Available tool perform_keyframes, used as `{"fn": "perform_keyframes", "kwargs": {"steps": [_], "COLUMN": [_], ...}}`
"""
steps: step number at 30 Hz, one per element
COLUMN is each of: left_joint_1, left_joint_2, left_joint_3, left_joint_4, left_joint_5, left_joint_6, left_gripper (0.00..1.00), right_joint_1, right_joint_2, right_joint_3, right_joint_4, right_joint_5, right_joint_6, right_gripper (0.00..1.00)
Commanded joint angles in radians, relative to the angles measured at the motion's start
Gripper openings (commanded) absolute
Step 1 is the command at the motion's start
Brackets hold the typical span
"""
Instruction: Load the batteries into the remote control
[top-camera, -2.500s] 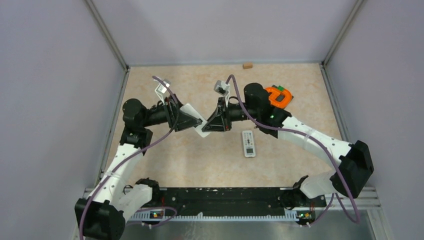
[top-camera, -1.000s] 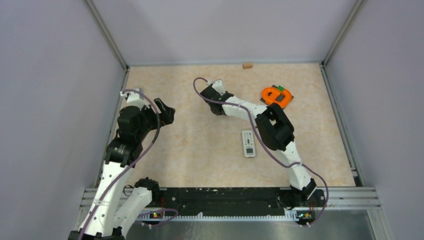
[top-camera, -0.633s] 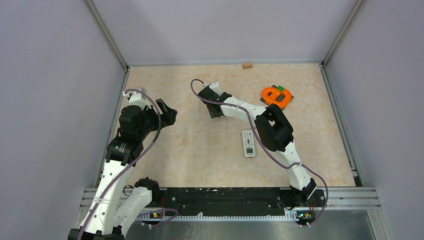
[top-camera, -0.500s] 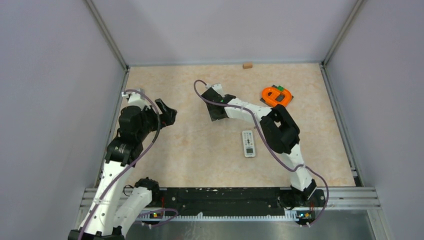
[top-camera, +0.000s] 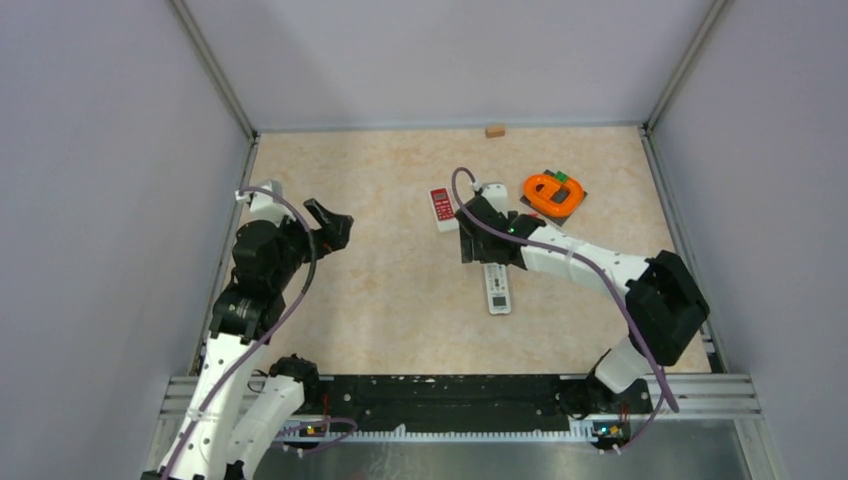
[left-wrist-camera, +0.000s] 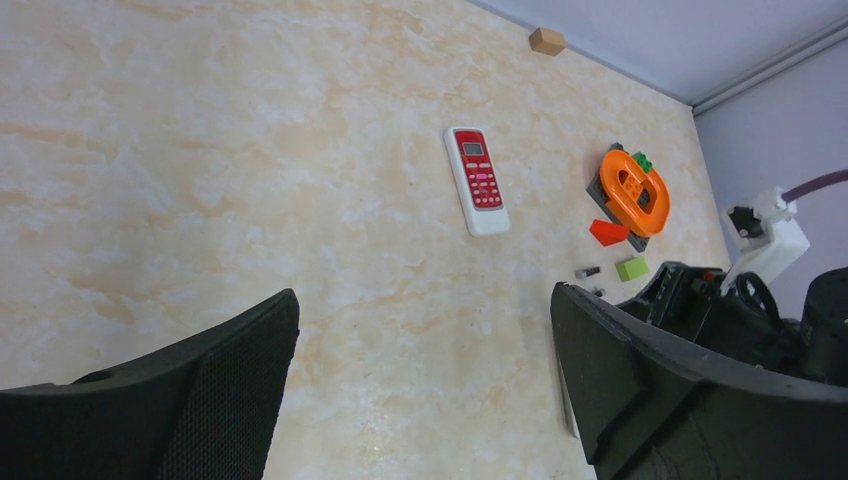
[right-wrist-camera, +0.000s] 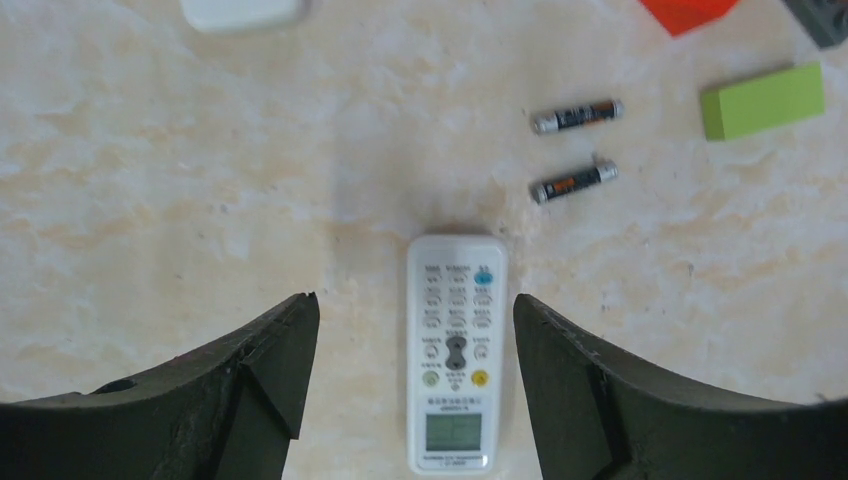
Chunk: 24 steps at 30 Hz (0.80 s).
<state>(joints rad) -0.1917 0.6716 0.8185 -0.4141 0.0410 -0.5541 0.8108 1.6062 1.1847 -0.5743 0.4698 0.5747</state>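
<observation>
Two slim dark batteries (right-wrist-camera: 577, 116) (right-wrist-camera: 573, 182) lie side by side on the table, just beyond the white remote control (right-wrist-camera: 455, 350), which lies buttons up. My right gripper (right-wrist-camera: 415, 300) hangs open above that remote (top-camera: 497, 287), holding nothing. A second remote with a red face (top-camera: 441, 208) lies farther back. My left gripper (top-camera: 330, 225) is open and empty at the left of the table, and its view shows the red remote (left-wrist-camera: 478, 180) and both batteries (left-wrist-camera: 587, 271). In the top view the right arm hides the batteries.
An orange ring toy (top-camera: 553, 193) on a dark base sits at the back right, with a red block (left-wrist-camera: 607, 232) and a green block (right-wrist-camera: 762, 100) beside it. A tan block (top-camera: 494, 130) lies at the back wall. Walls close in three sides.
My right gripper has opened, left the red-faced remote lying at the back middle, and swung right and nearer over the white remote. The left arm has moved back out to the left and lower.
</observation>
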Motion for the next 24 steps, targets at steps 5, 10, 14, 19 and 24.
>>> {"fn": "perform_keyframes", "kwargs": {"steps": [5,10,14,19,24], "left_joint_1": [0.001,0.001,0.001,0.001,0.0], "left_joint_2": [0.005,0.024,0.041,0.057,0.101], "left_joint_3": [-0.025,-0.052,-0.082,-0.121,-0.147], "left_joint_4": [0.057,0.084,0.154,0.25,0.311], "left_joint_5": [0.055,0.091,0.101,0.126,0.216], "left_joint_6": [-0.041,-0.063,-0.081,-0.108,-0.11], "left_gripper": [0.99,0.99,0.99,0.99,0.99], "right_joint_1": [0.001,0.002,0.001,0.001,0.002], "right_joint_2": [-0.13,-0.126,-0.097,-0.065,-0.076], "right_joint_3": [-0.245,-0.305,-0.315,-0.309,-0.3], "right_joint_4": [0.024,0.07,0.098,0.094,0.145], "right_joint_5": [-0.078,-0.137,-0.174,-0.17,-0.182], "right_joint_6": [0.166,0.202,0.206,0.21,0.151], "right_gripper": [0.73,0.72,0.65,0.42,0.23]}}
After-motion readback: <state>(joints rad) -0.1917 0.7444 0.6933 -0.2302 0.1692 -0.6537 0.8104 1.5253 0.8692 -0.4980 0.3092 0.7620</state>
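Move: The white remote's middle lies about 5 cm back and 4 cm right of the open right gripper, 8 cm below. At that same drop, the two batteries lie about 7 cm ahead and 8 cm right of this gripper, the green block 10 ahead and 15 right, and the red remote 17 ahead and 7 left. From the left gripper the white remote is nearly level, about 29 cm right and 24 below. Sweep the right gripper down some 8 cm and back 7 cm, first drifting right and then a little left again, tipping the fingers about 13 degrees steeper, onto the screen end of the white remote; close the fingers to pinch its long sides. Meanwhile ease the open left gripper about 5 cm down and to the right, slightly forward, towards the white remote. ##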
